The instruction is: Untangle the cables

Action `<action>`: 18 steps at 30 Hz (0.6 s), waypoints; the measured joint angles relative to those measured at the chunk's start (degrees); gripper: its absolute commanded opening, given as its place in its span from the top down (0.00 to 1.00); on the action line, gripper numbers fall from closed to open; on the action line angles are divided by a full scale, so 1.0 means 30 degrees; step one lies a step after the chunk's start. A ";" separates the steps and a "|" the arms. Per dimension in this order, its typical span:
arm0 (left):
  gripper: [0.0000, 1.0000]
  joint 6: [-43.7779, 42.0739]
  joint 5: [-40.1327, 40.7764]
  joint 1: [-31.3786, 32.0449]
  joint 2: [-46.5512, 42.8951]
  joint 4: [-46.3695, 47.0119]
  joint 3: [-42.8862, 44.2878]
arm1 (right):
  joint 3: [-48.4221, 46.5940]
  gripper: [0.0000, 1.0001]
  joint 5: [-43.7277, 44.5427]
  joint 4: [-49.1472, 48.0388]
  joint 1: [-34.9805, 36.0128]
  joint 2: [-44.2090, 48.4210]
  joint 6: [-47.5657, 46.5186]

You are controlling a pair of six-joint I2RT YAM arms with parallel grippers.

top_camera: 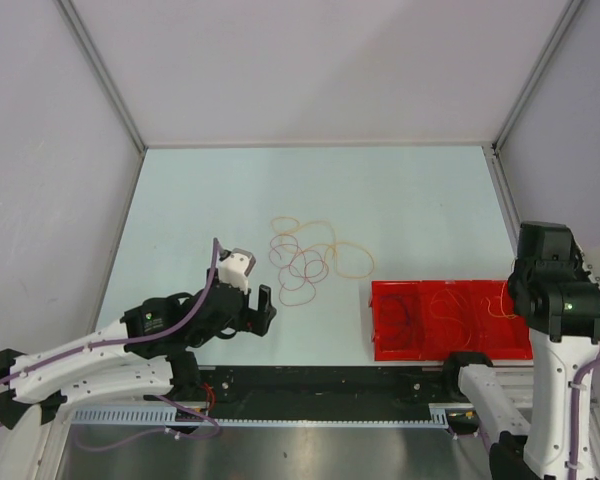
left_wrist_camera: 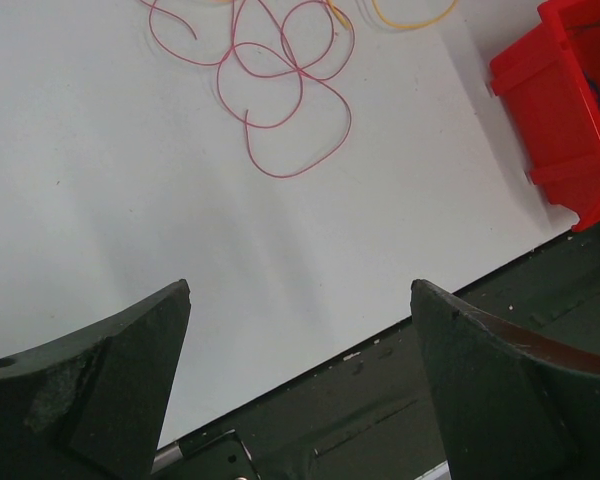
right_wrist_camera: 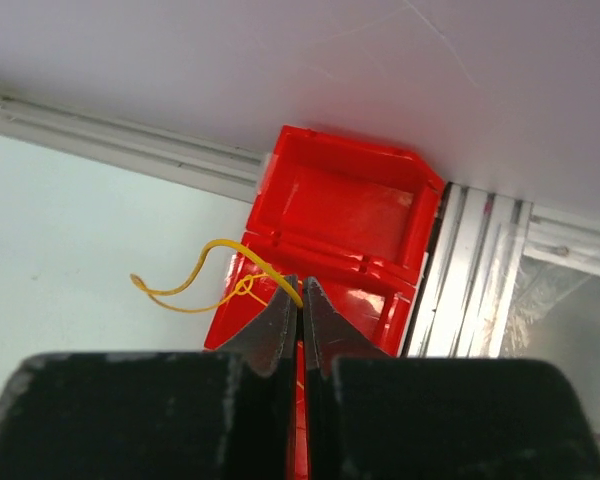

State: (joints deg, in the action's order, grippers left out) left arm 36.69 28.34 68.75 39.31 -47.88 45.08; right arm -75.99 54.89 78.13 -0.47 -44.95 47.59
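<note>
A tangle of thin cables, red, orange and yellow loops, lies on the table middle. In the left wrist view red loops and a yellow one lie ahead. My left gripper is open and empty, near the table's front edge, short of the tangle. My right gripper is shut on a yellow cable, held over the red bin. In the top view the right wrist hides its fingers.
The red bin with three compartments sits at the front right and holds thin cables: a dark one on the left, an orange one in the next, the far right one empty. White enclosure walls surround the table. A black rail runs along the front edge.
</note>
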 measured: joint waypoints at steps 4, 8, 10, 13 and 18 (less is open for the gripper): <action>0.04 0.0000 0.0000 0.0036 0.0153 -0.0036 0.0000 | 0.0146 1.00 -0.1647 -0.0022 -0.2987 -0.0758 0.0597; 0.04 0.0000 0.0000 0.0044 0.0474 -0.0058 0.0000 | 0.1290 1.00 -0.3650 -0.0146 -0.5399 -0.1654 0.1115; 0.04 0.0000 0.0000 0.0051 0.0634 -0.0087 0.0000 | 0.2113 1.00 -0.4393 -0.0153 -0.6025 -0.1931 0.1355; 0.04 0.0000 0.0000 0.0066 0.0758 -0.0109 0.0000 | 0.3257 1.00 -0.5501 -0.0153 -0.6339 -0.2310 0.1800; 0.04 0.0007 0.0015 0.0087 0.0750 -0.0117 0.0000 | 0.4430 1.00 -0.6652 -0.0153 -0.6382 -0.2011 0.2499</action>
State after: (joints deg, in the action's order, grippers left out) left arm 36.71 28.38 69.01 41.56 -48.23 45.08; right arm -62.70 34.94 77.67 -19.62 -50.98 55.09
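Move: The right hand already holds the yellow cable high over the red bin. The third compartment from the left lies about 27 cm below it, some 4 cm left and 1 cm ahead. The empty rightmost compartment is 8 cm to the hand's right, and the one with the pink cable about 16 cm to its left, both also 1 cm ahead. From the idle left hand, that third compartment is roughly 48 cm right, 1 cm ahead and 13 cm lower. Still pinching the yellow cable between shut fingers, the right hand lowers it about 11 cm towards the bin's third compartment, picking up speed and then easing off. It swings barely a centimetre right and comes back as it sinks, while the wrist turns some 25 degrees, tipping the right-pointing fingers more steeply down. ##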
